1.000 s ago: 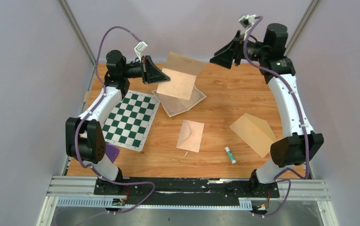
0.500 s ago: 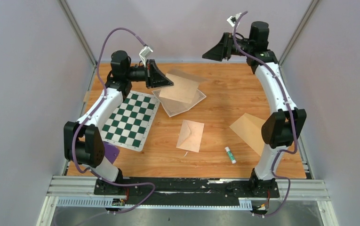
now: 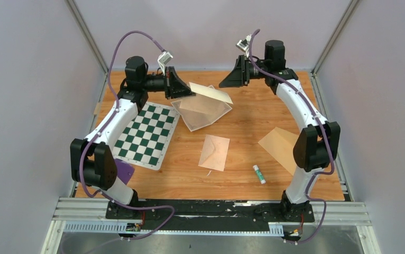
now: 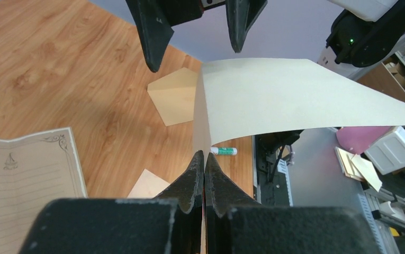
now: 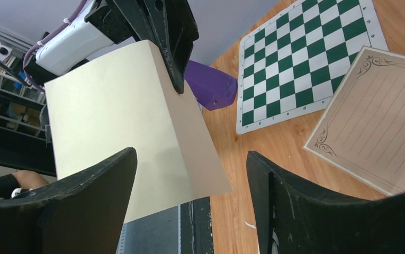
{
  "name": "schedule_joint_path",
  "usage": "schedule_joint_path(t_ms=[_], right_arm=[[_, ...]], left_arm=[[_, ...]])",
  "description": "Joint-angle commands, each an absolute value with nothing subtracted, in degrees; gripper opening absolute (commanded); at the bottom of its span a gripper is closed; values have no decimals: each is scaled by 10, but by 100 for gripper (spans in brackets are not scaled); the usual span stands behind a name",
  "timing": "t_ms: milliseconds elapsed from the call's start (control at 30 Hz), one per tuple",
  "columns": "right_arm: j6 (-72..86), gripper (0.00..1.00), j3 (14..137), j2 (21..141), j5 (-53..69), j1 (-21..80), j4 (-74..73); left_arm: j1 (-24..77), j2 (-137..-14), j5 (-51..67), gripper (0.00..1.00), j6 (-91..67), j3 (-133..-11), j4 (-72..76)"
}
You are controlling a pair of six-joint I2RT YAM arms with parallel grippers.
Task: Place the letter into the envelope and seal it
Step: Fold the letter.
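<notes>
My left gripper (image 3: 189, 93) is shut on the near corner of a plain tan envelope (image 3: 210, 93), holding it off the table with its flap bent sideways (image 4: 295, 95). Under it the letter (image 3: 205, 117), a cream sheet with an ornate dark border, lies flat on the wood (image 4: 25, 185). My right gripper (image 3: 225, 82) is open and hangs at the envelope's far edge. In the right wrist view the envelope (image 5: 110, 116) fills the space ahead of the spread fingers (image 5: 190, 153), with nothing gripped. The letter (image 5: 380, 116) shows at the right of that view.
A green chessboard mat (image 3: 147, 132) lies left of the letter. A small tan envelope (image 3: 214, 152) sits mid-table, a larger one (image 3: 285, 148) to the right, and a glue stick (image 3: 259, 174) near the front. A purple piece (image 3: 126, 172) sits by the left arm.
My right arm has swung left and down toward the held envelope, and its jaws have opened wider. The envelope hangs steeper, the left gripper staying shut on it.
</notes>
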State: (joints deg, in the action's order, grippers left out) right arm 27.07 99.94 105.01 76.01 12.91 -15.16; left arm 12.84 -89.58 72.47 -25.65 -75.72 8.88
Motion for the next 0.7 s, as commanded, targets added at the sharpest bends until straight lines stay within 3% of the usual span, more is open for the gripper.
schedule_joint_path(t_ms=[0, 200, 500, 667], right_arm=[[251, 75, 984, 1004, 774, 149, -121], [245, 60, 991, 1022, 771, 150, -131], [242, 49, 1000, 1037, 779, 151, -131], [241, 30, 1003, 1041, 788, 151, -129]], left_arm=[[129, -888, 733, 0, -301, -778, 147], [130, -893, 733, 0, -314, -789, 160], [131, -901, 735, 0, -328, -794, 170], [130, -906, 736, 0, -331, -794, 175]])
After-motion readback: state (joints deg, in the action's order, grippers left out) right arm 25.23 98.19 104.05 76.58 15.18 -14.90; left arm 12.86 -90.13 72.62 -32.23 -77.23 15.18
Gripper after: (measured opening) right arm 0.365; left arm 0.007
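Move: The half-folded letter, still pinched at its left edge by the left gripper, has its middle about 5 cm back, 5 cm left and 3 cm below the right hand; from the left hand that middle lies some 6 cm right, 2 cm back and 2 cm below. Down on the table, 30 cm below the right hand, the bordered sheet is about 9 cm ahead and 8 cm left, the envelope about 12 cm back and 2 cm left. Ease the right gripper about 2 cm back and to the left, onto the letter's free right end by the crease, then hold it there and close its fingers from wide open to about a third, the upper finger pressing the raised flap down towards the lower half. Meanwhile lift the left gripper some 2 cm, keeping its pinch. ##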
